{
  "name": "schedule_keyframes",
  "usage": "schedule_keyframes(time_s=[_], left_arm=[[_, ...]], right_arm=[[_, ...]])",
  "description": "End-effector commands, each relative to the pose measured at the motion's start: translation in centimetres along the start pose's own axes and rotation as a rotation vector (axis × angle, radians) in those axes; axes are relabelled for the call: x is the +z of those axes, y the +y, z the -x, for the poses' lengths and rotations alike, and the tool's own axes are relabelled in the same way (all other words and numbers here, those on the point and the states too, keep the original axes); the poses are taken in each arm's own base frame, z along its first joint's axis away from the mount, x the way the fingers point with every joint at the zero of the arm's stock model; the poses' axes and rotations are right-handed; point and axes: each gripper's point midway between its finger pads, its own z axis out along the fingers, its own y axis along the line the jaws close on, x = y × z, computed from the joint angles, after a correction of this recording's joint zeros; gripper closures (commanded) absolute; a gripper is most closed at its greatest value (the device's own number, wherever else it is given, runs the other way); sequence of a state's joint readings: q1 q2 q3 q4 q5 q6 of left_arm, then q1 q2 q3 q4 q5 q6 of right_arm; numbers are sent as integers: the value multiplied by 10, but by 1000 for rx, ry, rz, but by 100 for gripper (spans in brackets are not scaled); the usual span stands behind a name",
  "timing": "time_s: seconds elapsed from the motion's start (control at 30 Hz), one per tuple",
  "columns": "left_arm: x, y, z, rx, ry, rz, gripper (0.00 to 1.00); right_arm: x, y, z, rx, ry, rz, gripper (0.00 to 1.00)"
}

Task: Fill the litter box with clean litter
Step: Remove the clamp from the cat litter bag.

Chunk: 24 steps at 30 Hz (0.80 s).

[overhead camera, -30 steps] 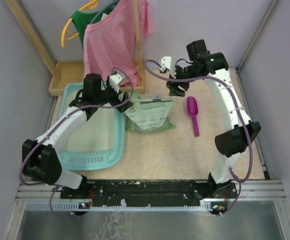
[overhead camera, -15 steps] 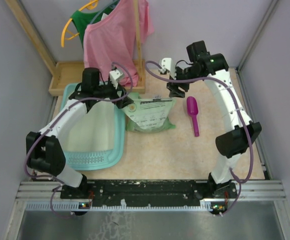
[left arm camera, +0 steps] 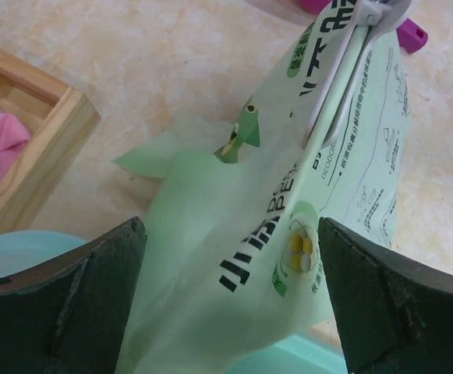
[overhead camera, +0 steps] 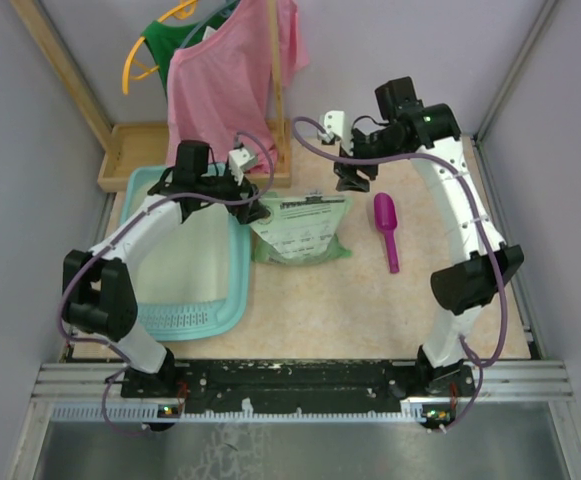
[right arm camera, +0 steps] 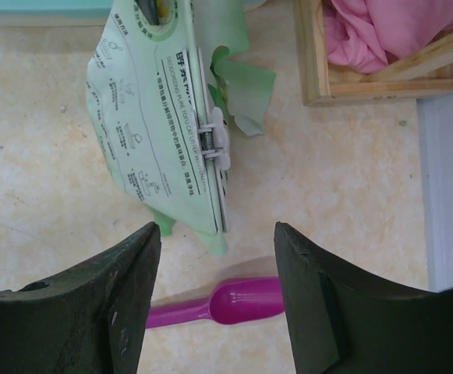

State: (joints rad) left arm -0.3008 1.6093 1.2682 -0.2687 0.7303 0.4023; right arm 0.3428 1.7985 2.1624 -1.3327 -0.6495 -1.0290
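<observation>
The light-teal litter box (overhead camera: 175, 318) lies at the left, its whitish base bare; its rim (left arm camera: 12, 253) also shows in the left wrist view. No clean litter shows in any view. A pale green printed bag (overhead camera: 302, 228) stands upright beside the box, shut by a white clip (right arm camera: 214, 140). My left gripper (overhead camera: 253, 202) is open at the bag's far-left end, and that end (left arm camera: 210, 257) lies between its wide fingers (left arm camera: 86, 304). My right gripper (overhead camera: 353, 180) hangs open above the bag's far right corner, with a magenta scoop (right arm camera: 242, 300) on the table below it.
A wooden tray (overhead camera: 130, 150) stands at the back left with an upright post and pink cloth (overhead camera: 225, 85) hanging over it. The scoop (overhead camera: 387, 230) lies right of the bag. Grey walls close in both sides.
My left arm has lowered its gripper a little at the bag's end. The right arm has hardly moved.
</observation>
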Motion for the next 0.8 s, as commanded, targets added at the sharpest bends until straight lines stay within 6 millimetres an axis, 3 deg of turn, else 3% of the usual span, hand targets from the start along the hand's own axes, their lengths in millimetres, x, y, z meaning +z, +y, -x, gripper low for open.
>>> schedule_keyframes(time_s=[0.0, 0.03, 0.13, 0.17, 0.2, 0.53, 0.77], left_arm=[[15, -3, -5, 27, 27, -40, 8], [16, -4, -6, 31, 29, -42, 16], [14, -5, -2, 36, 21, -34, 58], [12, -5, 1, 39, 13, -29, 88], [10, -4, 5, 43, 6, -17, 99], [-21, -31, 27, 79, -23, -14, 100], [-38, -50, 29, 94, -32, 2, 100]], right_arm=[[-5, -4, 13, -38, -43, -8, 39], [-5, -3, 13, -35, -43, -5, 39], [-4, -1, 10, -29, -37, 0, 39], [-4, -1, 10, -28, -36, 1, 39], [-3, -1, 9, -27, -36, 1, 39], [3, -1, 6, -69, -50, 10, 39], [10, 21, 4, -223, -129, 1, 36]])
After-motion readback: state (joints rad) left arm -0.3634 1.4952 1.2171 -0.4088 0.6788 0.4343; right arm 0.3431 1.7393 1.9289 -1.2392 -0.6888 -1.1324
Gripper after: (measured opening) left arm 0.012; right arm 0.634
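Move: The left hand's open fingers straddle the bag's left top corner, whose pinching spot lies about 3 cm below them and 2 cm to the right; the clamp's spring is some 11 cm to the right and 3 cm ahead, and the litter box's middle about 18 cm left, 8 cm back and well below. From the right hand, the clamp lies roughly 6 cm left, 2 cm back and 10 cm down; the purple scoop is about 13 cm right and 8 cm back, on the table. The left hand dips about 2 cm and edges right, shuts its fully open fingers on the bag's top rim just short of the clamp's near end, then keeps that pinch and draws the rim back by some 4.5 cm, rising slightly. The right hand all but waits, fingers part open, until near the end, when it sinks about 4 cm towards the clamp, easing back a little and turning slightly counter-clockwise, without closing. ##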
